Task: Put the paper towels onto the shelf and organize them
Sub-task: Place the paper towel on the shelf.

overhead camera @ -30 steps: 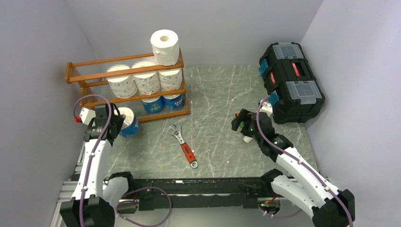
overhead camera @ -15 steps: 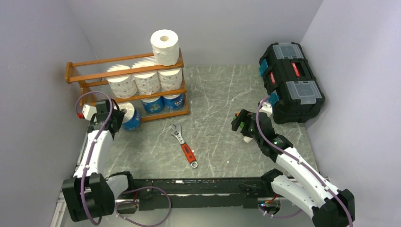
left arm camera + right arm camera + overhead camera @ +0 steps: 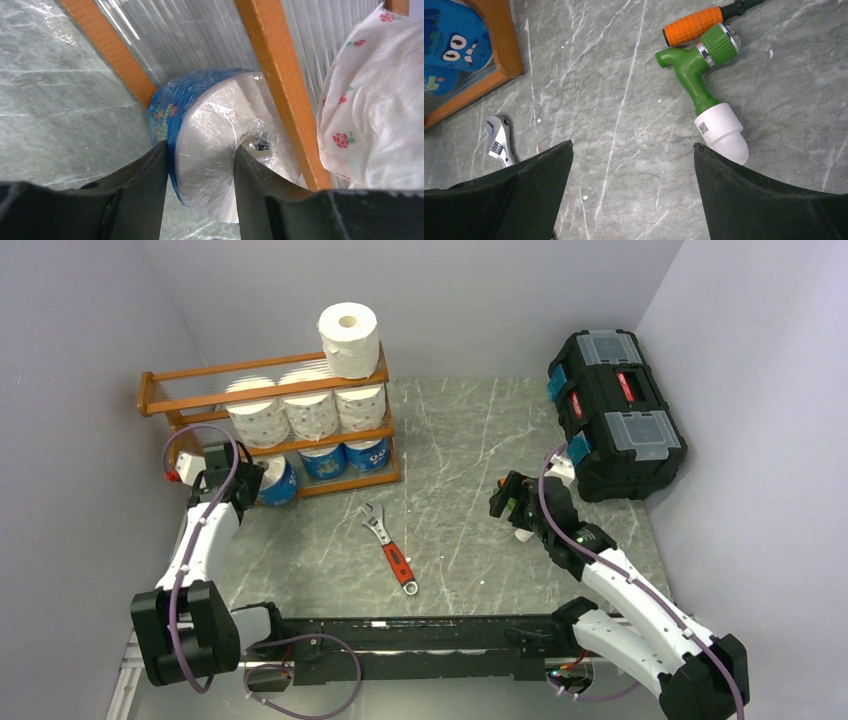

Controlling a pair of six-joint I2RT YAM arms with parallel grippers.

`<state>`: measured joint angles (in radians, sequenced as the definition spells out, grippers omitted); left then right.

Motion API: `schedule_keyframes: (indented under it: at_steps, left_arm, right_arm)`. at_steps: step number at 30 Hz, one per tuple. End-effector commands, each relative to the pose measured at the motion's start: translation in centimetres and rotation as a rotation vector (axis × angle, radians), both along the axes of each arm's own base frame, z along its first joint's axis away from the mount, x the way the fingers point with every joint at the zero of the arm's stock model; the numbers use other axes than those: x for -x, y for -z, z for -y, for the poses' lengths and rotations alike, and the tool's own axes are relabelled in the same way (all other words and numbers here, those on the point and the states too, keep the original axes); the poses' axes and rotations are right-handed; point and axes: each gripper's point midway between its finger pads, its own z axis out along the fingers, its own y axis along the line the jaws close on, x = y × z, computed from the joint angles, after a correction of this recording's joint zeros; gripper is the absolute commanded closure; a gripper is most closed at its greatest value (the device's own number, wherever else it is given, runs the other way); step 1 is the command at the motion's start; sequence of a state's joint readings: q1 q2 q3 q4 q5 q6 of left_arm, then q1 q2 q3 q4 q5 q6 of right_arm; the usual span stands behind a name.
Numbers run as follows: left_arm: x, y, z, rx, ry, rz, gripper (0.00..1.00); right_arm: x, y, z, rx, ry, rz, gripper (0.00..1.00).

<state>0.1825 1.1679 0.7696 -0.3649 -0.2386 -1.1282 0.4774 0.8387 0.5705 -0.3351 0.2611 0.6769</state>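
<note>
My left gripper is shut on a blue-wrapped paper towel roll. One finger presses the blue outside and the other sits at the hollow core. The roll is tilted at the left end of the shelf's bottom tier, against its orange rails. Two more blue rolls stand on that tier. Three printed rolls fill the middle tier; one of them hangs just right of my fingers. A white roll tops the shelf. My right gripper is open above bare table.
A red-handled wrench lies mid-table. A green and white hose nozzle and an orange-handled tool lie by my right gripper. A black toolbox stands at the back right. The side wall is close to my left arm.
My left gripper has carried the blue roll back and slightly down, at the shelf's bottom tier. The right arm has not moved.
</note>
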Motion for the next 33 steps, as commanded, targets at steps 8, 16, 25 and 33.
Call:
schedule_keyframes:
  at_steps: [8,16,25,33]
  left_arm:
    - [-3.1,-3.6,0.3,0.017,0.016,0.129,0.89]
    - [-3.2,-2.5,1.0,0.036,0.048,0.118,0.60]
    - [-2.5,-2.6,1.0,0.027,0.054,0.117,0.37]
    - [-1.8,-2.6,1.5,0.038,0.075,0.105,0.23]
  right_arm:
    - [-1.1,-0.7,0.0,-0.008,0.021,0.033,0.08]
    - [-1.0,-0.5,0.2,-0.004,0.024,0.030,0.08]
    - [-1.1,-0.6,0.2,-0.008,0.023,0.032,0.08]
    - [-0.9,-0.5,0.2,-0.008,0.022,0.031,0.08]
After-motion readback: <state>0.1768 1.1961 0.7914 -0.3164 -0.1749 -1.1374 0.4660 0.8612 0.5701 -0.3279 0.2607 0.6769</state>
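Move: The blue paper towel roll, still pinched by its end wall in the left hand, has its middle about 2 cm ahead, 4 cm right and 5 cm below that hand, at the left end of the bottom shelf. The middle blue roll is some 6 cm ahead and 13 cm right, at similar height; the left white roll sits about 7 cm ahead, 2 cm right and 8 cm above. From the idle right hand, the held roll is roughly 47 cm left, 6 cm ahead and 5 cm lower. The blue roll, gripped by its end wall, is nudged forward and a little to the right into the bottom-shelf row by the left hand, which travels only some 2 cm in all. Late in the push the fingers spread from half to about three-quarters open and let go of the wall, while the hand eases up about 1 cm with barely any wrist turn. ##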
